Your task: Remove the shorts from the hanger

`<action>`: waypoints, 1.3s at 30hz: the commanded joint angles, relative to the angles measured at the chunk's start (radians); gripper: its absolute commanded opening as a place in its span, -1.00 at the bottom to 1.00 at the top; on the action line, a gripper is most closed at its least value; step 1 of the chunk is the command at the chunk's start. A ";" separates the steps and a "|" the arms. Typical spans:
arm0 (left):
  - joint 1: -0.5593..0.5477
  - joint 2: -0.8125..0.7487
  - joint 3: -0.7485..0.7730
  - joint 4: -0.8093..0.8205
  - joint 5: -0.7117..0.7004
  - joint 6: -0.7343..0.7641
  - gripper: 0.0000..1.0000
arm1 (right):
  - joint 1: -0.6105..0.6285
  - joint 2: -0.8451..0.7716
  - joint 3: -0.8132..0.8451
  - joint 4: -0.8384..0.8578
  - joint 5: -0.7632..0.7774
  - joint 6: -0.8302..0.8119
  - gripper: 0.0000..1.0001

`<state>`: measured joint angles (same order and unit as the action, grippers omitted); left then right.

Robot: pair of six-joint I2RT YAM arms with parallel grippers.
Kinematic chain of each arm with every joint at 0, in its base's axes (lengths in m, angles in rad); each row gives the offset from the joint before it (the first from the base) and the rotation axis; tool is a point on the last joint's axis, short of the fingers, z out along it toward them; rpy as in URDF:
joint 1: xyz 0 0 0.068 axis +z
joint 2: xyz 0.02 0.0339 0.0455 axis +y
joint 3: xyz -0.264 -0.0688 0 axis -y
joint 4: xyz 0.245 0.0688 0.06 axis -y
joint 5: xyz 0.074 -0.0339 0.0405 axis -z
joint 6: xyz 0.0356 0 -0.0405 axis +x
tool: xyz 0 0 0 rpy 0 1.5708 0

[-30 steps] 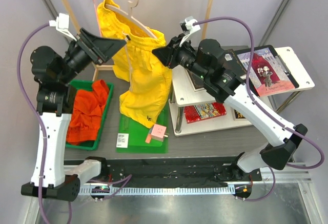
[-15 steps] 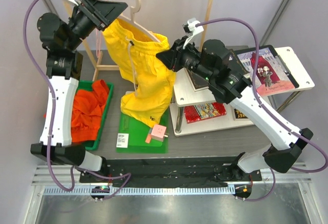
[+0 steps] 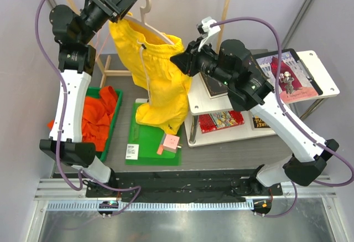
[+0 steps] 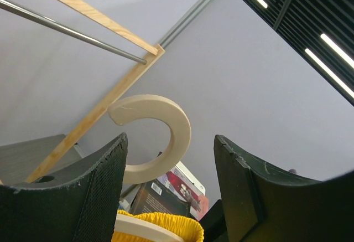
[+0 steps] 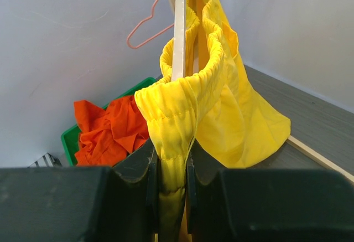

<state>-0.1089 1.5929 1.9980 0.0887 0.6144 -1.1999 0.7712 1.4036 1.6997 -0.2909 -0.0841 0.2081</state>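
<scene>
The bright yellow shorts [image 3: 160, 81] with a white drawstring hang on a pale wooden hanger [image 3: 148, 28] held up at the back. My right gripper [image 3: 180, 60] is shut on the shorts' gathered waistband [image 5: 172, 142] at the hanger's right end; the hanger bar [image 5: 178, 26] runs up through the waistband. My left gripper [image 3: 126, 1] is open, high up, just left of the hanger hook [image 4: 168, 137], which shows between and beyond its fingers. The waistband also shows at the bottom of the left wrist view [image 4: 171, 225]. The orange-red shorts [image 3: 94, 120] lie crumpled in a green bin [image 3: 113, 128].
A green mat [image 3: 149, 142] with a pink block [image 3: 170, 142] lies under the shorts. A white two-level shelf [image 3: 326, 89] with books stands at right. A wooden rack with a metal rail [image 4: 72, 31] and a pink wire hanger [image 5: 152, 17] stand behind.
My left arm has swung up from beside the shorts to the hanger hook at the top. The shorts' hem has drawn up and right. The right gripper has kept its hold.
</scene>
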 commanded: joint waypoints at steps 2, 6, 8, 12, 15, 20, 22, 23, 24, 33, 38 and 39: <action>-0.060 0.012 0.068 -0.046 -0.063 0.084 0.26 | 0.004 0.009 0.149 0.038 0.030 -0.093 -0.98; -0.100 0.036 0.125 -0.073 -0.130 0.103 0.25 | 0.005 0.029 0.181 0.009 0.030 -0.131 -0.98; -0.109 0.067 0.162 -0.086 -0.136 0.106 0.24 | 0.008 0.031 0.181 0.006 0.029 -0.148 -0.98; -0.117 0.101 0.240 -0.138 -0.156 0.115 0.16 | 0.016 0.038 0.189 0.015 0.050 -0.203 -0.98; -0.117 0.102 0.249 -0.139 -0.168 0.122 0.10 | 0.016 0.063 0.225 0.013 0.047 -0.248 -0.98; -0.114 0.122 0.327 -0.262 -0.231 0.201 -0.29 | 0.016 0.107 0.273 0.036 0.030 -0.305 -0.98; -0.107 0.133 0.337 -0.261 -0.235 0.194 -0.42 | 0.016 0.121 0.281 0.065 0.033 -0.328 -0.98; -0.100 0.137 0.337 -0.256 -0.231 0.174 -0.53 | 0.016 0.139 0.284 0.071 0.044 -0.363 -0.98; -0.094 0.142 0.337 -0.241 -0.228 0.165 -0.60 | 0.016 0.149 0.297 0.079 0.056 -0.381 -0.98; -0.014 0.182 0.338 -0.179 -0.208 0.066 -0.99 | 0.014 0.233 0.336 0.108 0.130 -0.434 -0.92; 0.028 0.213 0.370 -0.138 -0.191 0.023 -0.99 | 0.014 0.222 0.273 0.147 0.191 -0.366 -0.01; 0.032 0.219 0.375 -0.127 -0.191 0.022 -0.99 | 0.014 0.216 0.246 0.151 0.202 -0.357 0.07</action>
<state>-0.1047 1.8084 2.3116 -0.1375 0.4126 -1.1221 0.7818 1.6688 1.9759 -0.2787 0.0494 -0.1921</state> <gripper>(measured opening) 0.283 0.465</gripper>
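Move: The wooden hanger's hook stands just beyond the left hand's open fingers, about 5 cm to its right, 2 cm ahead and 1 cm higher. The yellow shorts hang with their middle some 25 cm below that hand, 6 cm back and 8 cm right; a pink hanger is roughly 12 cm ahead, 5 cm left and 10 cm lower. From the right hand, which already grips the waistband at the hanger's lower end, the hook is about 13 cm ahead, 11 cm left and 15 cm up. Rightward and slightly up, about 3 cm, the left hand slips its open fingers around the hook, then closes them to pinch it. Both hands then carry hanger and shorts forward, the left veering left and sinking a little; the right travels about 7 cm forward overall, rolling some 20 degrees counter-clockwise as seen from behind it, and finally opens to let the waistband go. ##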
